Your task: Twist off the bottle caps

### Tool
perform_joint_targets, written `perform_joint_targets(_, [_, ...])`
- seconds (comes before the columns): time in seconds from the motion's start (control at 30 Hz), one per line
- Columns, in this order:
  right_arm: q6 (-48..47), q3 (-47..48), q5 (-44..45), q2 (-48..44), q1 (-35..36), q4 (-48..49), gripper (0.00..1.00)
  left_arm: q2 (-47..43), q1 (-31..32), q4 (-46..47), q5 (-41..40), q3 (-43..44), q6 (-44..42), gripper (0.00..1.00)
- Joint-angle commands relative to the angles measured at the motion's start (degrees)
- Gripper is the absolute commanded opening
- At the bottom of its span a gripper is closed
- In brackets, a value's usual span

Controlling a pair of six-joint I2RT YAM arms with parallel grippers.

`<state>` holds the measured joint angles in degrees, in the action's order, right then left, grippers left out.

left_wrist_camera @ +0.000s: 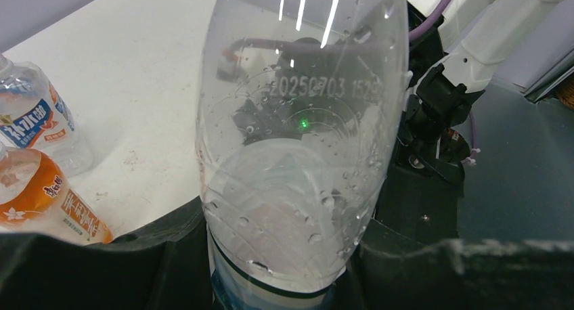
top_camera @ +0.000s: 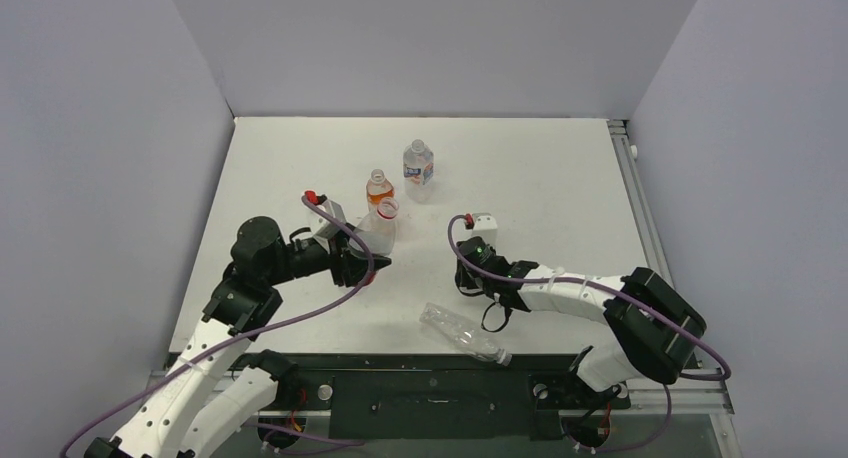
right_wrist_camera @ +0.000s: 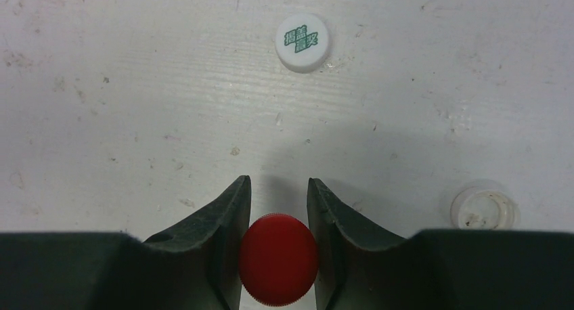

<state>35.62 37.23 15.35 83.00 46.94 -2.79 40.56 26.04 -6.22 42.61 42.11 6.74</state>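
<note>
My right gripper (right_wrist_camera: 277,188) points down at the table and is shut on a bright red bottle cap (right_wrist_camera: 278,258), pinched between both fingers. A white cap (right_wrist_camera: 302,42) with green print lies flat ahead of it. A clear whitish cap (right_wrist_camera: 484,208) rests to the right. In the top view the right gripper (top_camera: 478,278) sits mid-table. My left gripper (top_camera: 355,258) is shut on the body of a clear bottle (left_wrist_camera: 301,154) wet with droplets; its neck (top_camera: 388,210) carries a red ring and has no cap on it.
An orange bottle (top_camera: 379,188) and a clear labelled bottle (top_camera: 418,163) stand behind the held one, both close to it in the left wrist view. Another clear bottle (top_camera: 465,333) lies on its side near the table's front edge, beside the right arm (top_camera: 580,293).
</note>
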Motion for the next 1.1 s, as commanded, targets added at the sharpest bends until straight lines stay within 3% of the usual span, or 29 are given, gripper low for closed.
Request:
perform_joint_targets(0.0, [2.58,-0.96,4.57,0.15,1.26,5.61,0.3,0.46,-0.29,3.11,-0.08,0.42,-1.0,0.16])
perform_joint_targets(0.17, [1.65,-0.87,4.78,-3.32,1.58,4.0,0.49,0.7,-0.29,3.1,-0.12,0.2,-1.11,0.16])
perform_joint_targets(0.27, [-0.13,1.29,3.92,-7.61,1.97,1.25,0.67,0.77,-0.29,3.34,-0.22,0.0,-1.24,0.16])
perform_joint_targets(0.4, [-2.82,7.01,1.69,-14.5,2.25,-4.3,0.76,1.28,-0.29,3.8,-0.31,0.16,-1.16,0.16])
perform_joint_targets(0.67, [-8.09,25.16,-9.72,-21.83,2.8,-11.94,0.8,3.55,-0.25,5.37,0.34,0.33,0.11,0.16])
perform_joint_targets(0.83, [-8.15,36.38,-17.26,-18.83,6.37,-9.04,0.81,4.31,-0.13,8.27,1.13,0.08,0.69,0.16])
perform_joint_targets(1.07, [-6.16,41.38,-23.62,-13.75,10.35,-3.24,0.81,3.95,-0.03,7.78,1.7,0.34,0.66,0.16])
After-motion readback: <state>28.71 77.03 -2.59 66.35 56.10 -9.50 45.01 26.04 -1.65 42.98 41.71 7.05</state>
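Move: The right hand holds the red cap between its fingertips, just above bare table, with the cap's middle about 1 cm below the hand point. One white cap lies about 9 cm ahead and 1 cm right; another is 3 cm ahead and 11 cm right. The lying clear bottle is about 10 cm back and 2 cm right. The opened bottle, held by the left hand, is about 6 cm back, 14 cm left and 27 cm up. From the left hand the red cap is some 6 cm ahead, 14 cm right and 27 cm below. Staying low at first, the right hand opens its fingers wide and lets go of the red cap, then climbs fast, about 40 cm. It drifts some 10 cm left and 5 cm back on the way, towards the opened bottle, while the wrist swings about 55 degrees so the fingers end nearly level, pointing left and forward. The left hand keeps its grip on the bottle, easing a centimetre or two forward. ##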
